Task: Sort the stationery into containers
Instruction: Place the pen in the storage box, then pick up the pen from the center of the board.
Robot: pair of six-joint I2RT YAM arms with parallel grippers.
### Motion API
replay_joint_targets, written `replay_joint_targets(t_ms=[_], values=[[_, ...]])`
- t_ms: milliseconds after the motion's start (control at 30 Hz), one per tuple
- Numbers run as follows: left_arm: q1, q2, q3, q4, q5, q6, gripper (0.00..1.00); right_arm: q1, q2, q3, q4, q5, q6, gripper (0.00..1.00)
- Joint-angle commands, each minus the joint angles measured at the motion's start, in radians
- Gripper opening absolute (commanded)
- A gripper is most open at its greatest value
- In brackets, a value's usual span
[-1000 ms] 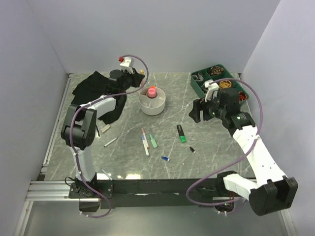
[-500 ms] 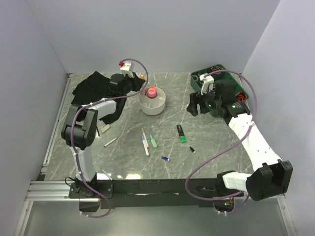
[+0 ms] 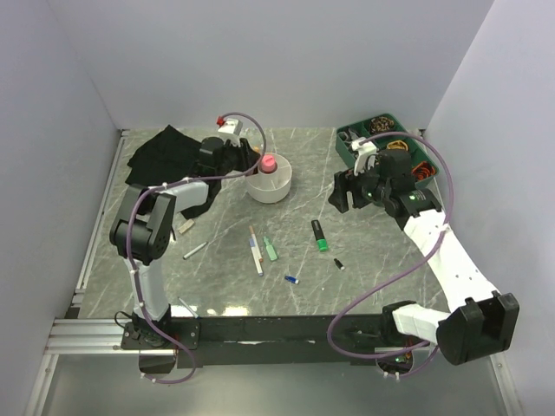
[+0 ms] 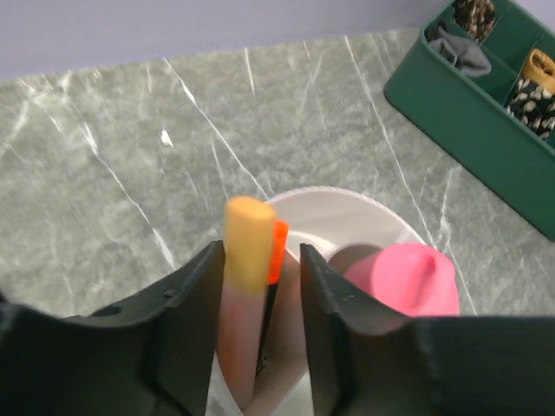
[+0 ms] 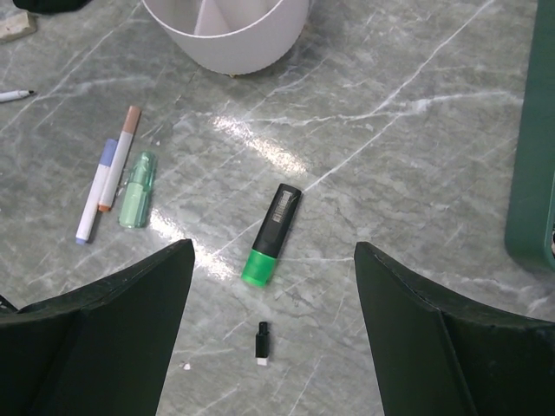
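Note:
My left gripper (image 3: 252, 161) hangs over the left rim of the round white bowl (image 3: 283, 188), opening around an orange highlighter (image 4: 250, 251) that stands up between its fingers. The pink-capped bottle (image 3: 268, 162) stands in the bowl, and shows in the left wrist view (image 4: 403, 279). The black bag (image 3: 165, 152) lies at the far left. My right gripper (image 3: 342, 198) is open and empty, above a green-capped black highlighter (image 5: 272, 234) and a tiny black piece (image 5: 262, 341). Two thin pens (image 3: 255, 250), a pale green highlighter (image 3: 270, 250), a blue piece (image 3: 292, 279) and a grey pen (image 3: 194, 250) lie on the table.
A green divided tray (image 3: 386, 143) with small items stands at the back right, behind my right arm. A small white piece (image 3: 185, 226) lies near my left arm. Grey walls close in the table on three sides.
My left gripper has come down at the bowl's rim and begun to open around the orange highlighter. My right gripper swung back and then came forward and down a little.

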Motion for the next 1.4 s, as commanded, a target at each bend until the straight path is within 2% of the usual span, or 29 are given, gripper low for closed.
replay_joint_targets(t_ms=[0, 100, 300, 400, 500, 633, 800, 900, 967, 1000, 1133, 1367], values=[[-0.023, -0.077, -0.022, -0.003, -0.028, 0.027, 0.48, 0.006, -0.060, -0.017, 0.040, -0.011, 0.001, 0.82], [-0.023, -0.115, -0.012, -0.044, -0.054, 0.037, 0.55, 0.005, -0.080, -0.029, 0.040, -0.016, 0.001, 0.82], [-0.018, -0.244, 0.007, -0.175, -0.149, 0.082, 0.59, 0.005, -0.112, -0.052, 0.055, -0.025, 0.006, 0.83], [-0.017, -0.331, -0.036, -0.221, -0.176, 0.112, 0.61, 0.005, -0.115, -0.067, 0.073, -0.039, 0.020, 0.83], [-0.017, -0.408, -0.093, -0.222, -0.188, 0.140, 0.61, 0.012, -0.106, -0.069, 0.084, -0.052, 0.031, 0.83], [-0.012, -0.457, -0.094, -0.291, -0.192, 0.162, 0.54, 0.031, -0.083, -0.035, 0.089, -0.054, 0.021, 0.83], [-0.005, -0.546, -0.067, -0.515, -0.199, 0.122, 0.58, 0.063, -0.046, 0.020, 0.063, -0.011, -0.011, 0.83], [-0.008, -0.614, -0.065, -0.693, -0.159, 0.157, 0.60, 0.075, -0.035, 0.023, 0.041, 0.012, -0.011, 0.83], [-0.023, -0.635, -0.042, -0.790, -0.186, 0.168, 0.62, 0.078, -0.029, 0.017, 0.034, 0.016, -0.003, 0.83], [-0.028, -0.635, -0.027, -0.892, -0.193, 0.163, 0.64, 0.077, -0.026, 0.006, 0.035, 0.023, 0.015, 0.83], [-0.032, -0.596, 0.047, -1.084, -0.182, 0.062, 0.66, 0.089, -0.005, -0.024, 0.047, 0.027, 0.063, 0.83], [-0.025, -0.666, -0.142, -1.046, -0.191, -0.085, 0.69, 0.146, 0.090, -0.023, 0.014, 0.167, 0.187, 0.79]])
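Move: The left hand is at the far-left rim of the white storage box, its fingers already loosening around the upright yellow-capped pen; the box's middle is about 4 cm right, 2 cm back and 8 cm below. In the box, the pink jar stands some 4 cm right and 1 cm back, the orange-capped highlighter roughly 3 cm right and 1 cm ahead. From the right hand, the box lies about 19 cm ahead and 22 cm left, the green-capped highlighter 3 cm ahead and 6 cm left, 19 cm below. The left hand opens wider to let go of the pen, easing down barely 1 cm before rising some 12 cm clear of the box, then draws back about 16 cm in all and 8 cm left while sinking again, the fingers first tipping up a little, then some 30 degrees down towards the table. The open right hand makes a small shift, backing off slightly, going about 3 cm left and finally sinking about 2 cm towards the green-capped highlighter, without reaching it. ##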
